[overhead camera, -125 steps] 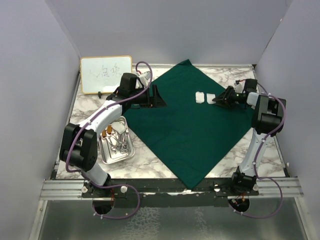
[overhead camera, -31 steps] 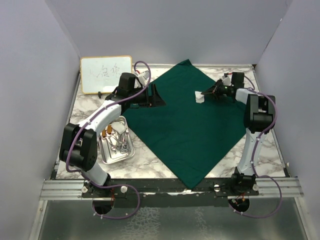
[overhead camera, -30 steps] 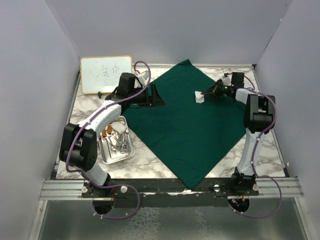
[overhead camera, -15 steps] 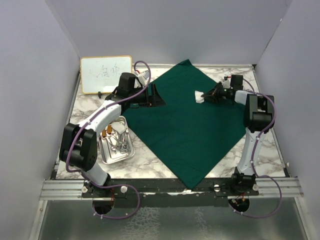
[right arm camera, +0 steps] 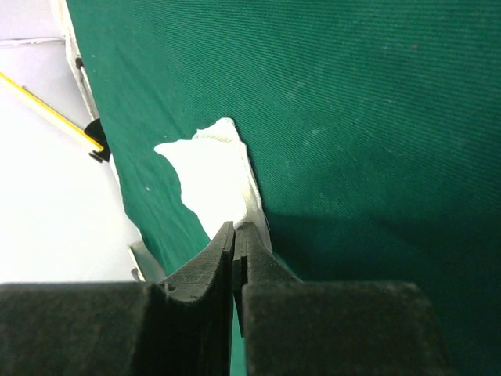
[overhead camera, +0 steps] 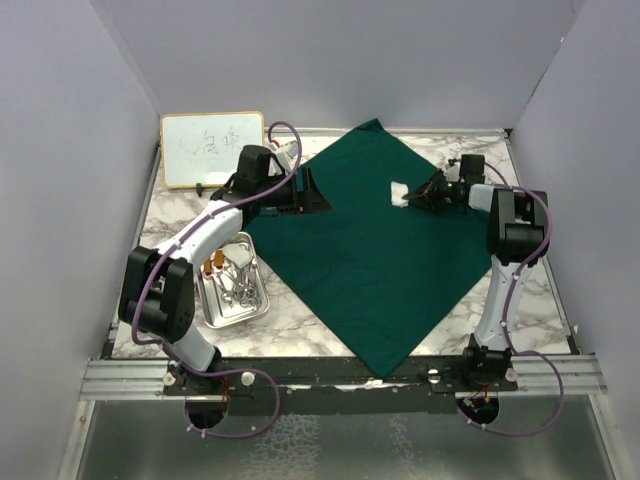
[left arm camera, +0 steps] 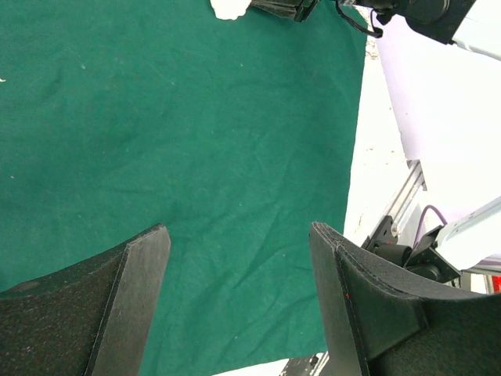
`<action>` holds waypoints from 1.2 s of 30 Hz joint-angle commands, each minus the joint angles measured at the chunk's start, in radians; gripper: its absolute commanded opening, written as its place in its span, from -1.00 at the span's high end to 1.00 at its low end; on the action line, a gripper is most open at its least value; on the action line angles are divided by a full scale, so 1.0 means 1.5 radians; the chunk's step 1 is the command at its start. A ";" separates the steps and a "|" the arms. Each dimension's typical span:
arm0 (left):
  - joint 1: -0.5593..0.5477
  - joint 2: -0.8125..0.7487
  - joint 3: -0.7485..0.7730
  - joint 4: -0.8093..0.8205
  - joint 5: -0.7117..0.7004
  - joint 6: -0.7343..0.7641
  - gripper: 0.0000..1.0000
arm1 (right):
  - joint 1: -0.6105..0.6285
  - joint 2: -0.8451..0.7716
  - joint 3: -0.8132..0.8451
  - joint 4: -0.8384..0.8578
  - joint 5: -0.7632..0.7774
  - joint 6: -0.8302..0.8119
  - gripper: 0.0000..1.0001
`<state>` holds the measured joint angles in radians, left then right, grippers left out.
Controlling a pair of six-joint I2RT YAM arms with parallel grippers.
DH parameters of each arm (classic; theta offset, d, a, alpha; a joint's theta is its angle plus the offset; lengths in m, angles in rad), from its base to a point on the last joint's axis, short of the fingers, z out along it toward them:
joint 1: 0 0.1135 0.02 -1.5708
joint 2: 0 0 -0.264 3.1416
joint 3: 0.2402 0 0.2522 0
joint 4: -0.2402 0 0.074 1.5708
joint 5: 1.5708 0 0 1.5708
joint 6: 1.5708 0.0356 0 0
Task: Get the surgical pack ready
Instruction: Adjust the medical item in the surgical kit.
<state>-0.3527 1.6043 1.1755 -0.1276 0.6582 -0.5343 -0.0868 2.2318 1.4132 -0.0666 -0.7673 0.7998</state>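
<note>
The dark green drape (overhead camera: 370, 250) lies spread flat as a diamond on the marble table. Near its far right edge, my right gripper (overhead camera: 413, 195) is shut on a bunch of white gauze (overhead camera: 399, 192). In the right wrist view the gauze (right arm camera: 211, 176) sticks out from the pinched tips of that gripper (right arm camera: 236, 229) and stands a little off the drape (right arm camera: 376, 117). My left gripper (overhead camera: 316, 192) hangs open over the drape's left corner. Only green cloth (left arm camera: 196, 141) shows between its fingers (left arm camera: 141, 266). The steel tray (overhead camera: 210, 312) with silver instruments (overhead camera: 238, 280) sits left of the drape.
A wood-framed whiteboard (overhead camera: 212, 148) stands at the back left corner. Grey walls close in the table on three sides. A metal rail (overhead camera: 340, 375) runs along the near edge, where both arm bases are bolted.
Four seconds ago two gauze squares lay side by side left of the right gripper; now one white bunch shows at its tips. In the last second that gripper shifted slightly. The left arm stayed still.
</note>
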 commanded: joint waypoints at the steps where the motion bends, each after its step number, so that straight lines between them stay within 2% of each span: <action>1: 0.004 -0.026 -0.008 0.017 0.018 -0.004 -0.50 | 0.004 0.006 -0.003 0.007 0.008 -0.017 0.93; 4: 0.004 -0.027 -0.008 0.018 0.020 -0.005 -0.50 | 0.006 0.001 0.007 -0.012 0.012 -0.035 0.85; 8: 0.004 -0.027 -0.008 0.019 0.020 -0.005 -0.50 | 0.006 -0.006 0.026 -0.038 0.012 -0.059 0.63; 20: 0.004 -0.026 -0.012 0.026 0.027 -0.013 -0.50 | 0.005 -0.036 0.056 -0.116 0.026 -0.114 0.41; 36: 0.004 -0.027 -0.013 0.029 0.031 -0.015 -0.50 | 0.003 -0.099 0.021 -0.147 0.063 -0.160 0.14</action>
<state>-0.3523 1.6043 1.1683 -0.1127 0.6701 -0.5529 -0.0795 2.1475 1.4693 -0.2520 -0.7162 0.6052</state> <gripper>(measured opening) 0.751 0.410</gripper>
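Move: Just to the left of the right hand's shut fingertips, and a touch farther out, lies the white gauze pad, its middle about 2 cm left, 2 cm ahead and 1 cm below; the tips are down at its near right edge. The steel tray is some 44 cm to that hand's left and 22 cm back. For the left hand, open and waiting, the pad is roughly 22 cm to the right, 10 cm ahead and 18 cm below. Opening its shut fingers to somewhat under half their range, the right hand stays low beside the gauze pad's near right edge, easing back barely 1 cm, then lifts off to about 3 cm higher, most of the rise coming late. Meanwhile the wrist rolls roughly 10 degrees, its left side dipping; the open fingertips end over the pad's near edge, still pointing forward, left and down. ##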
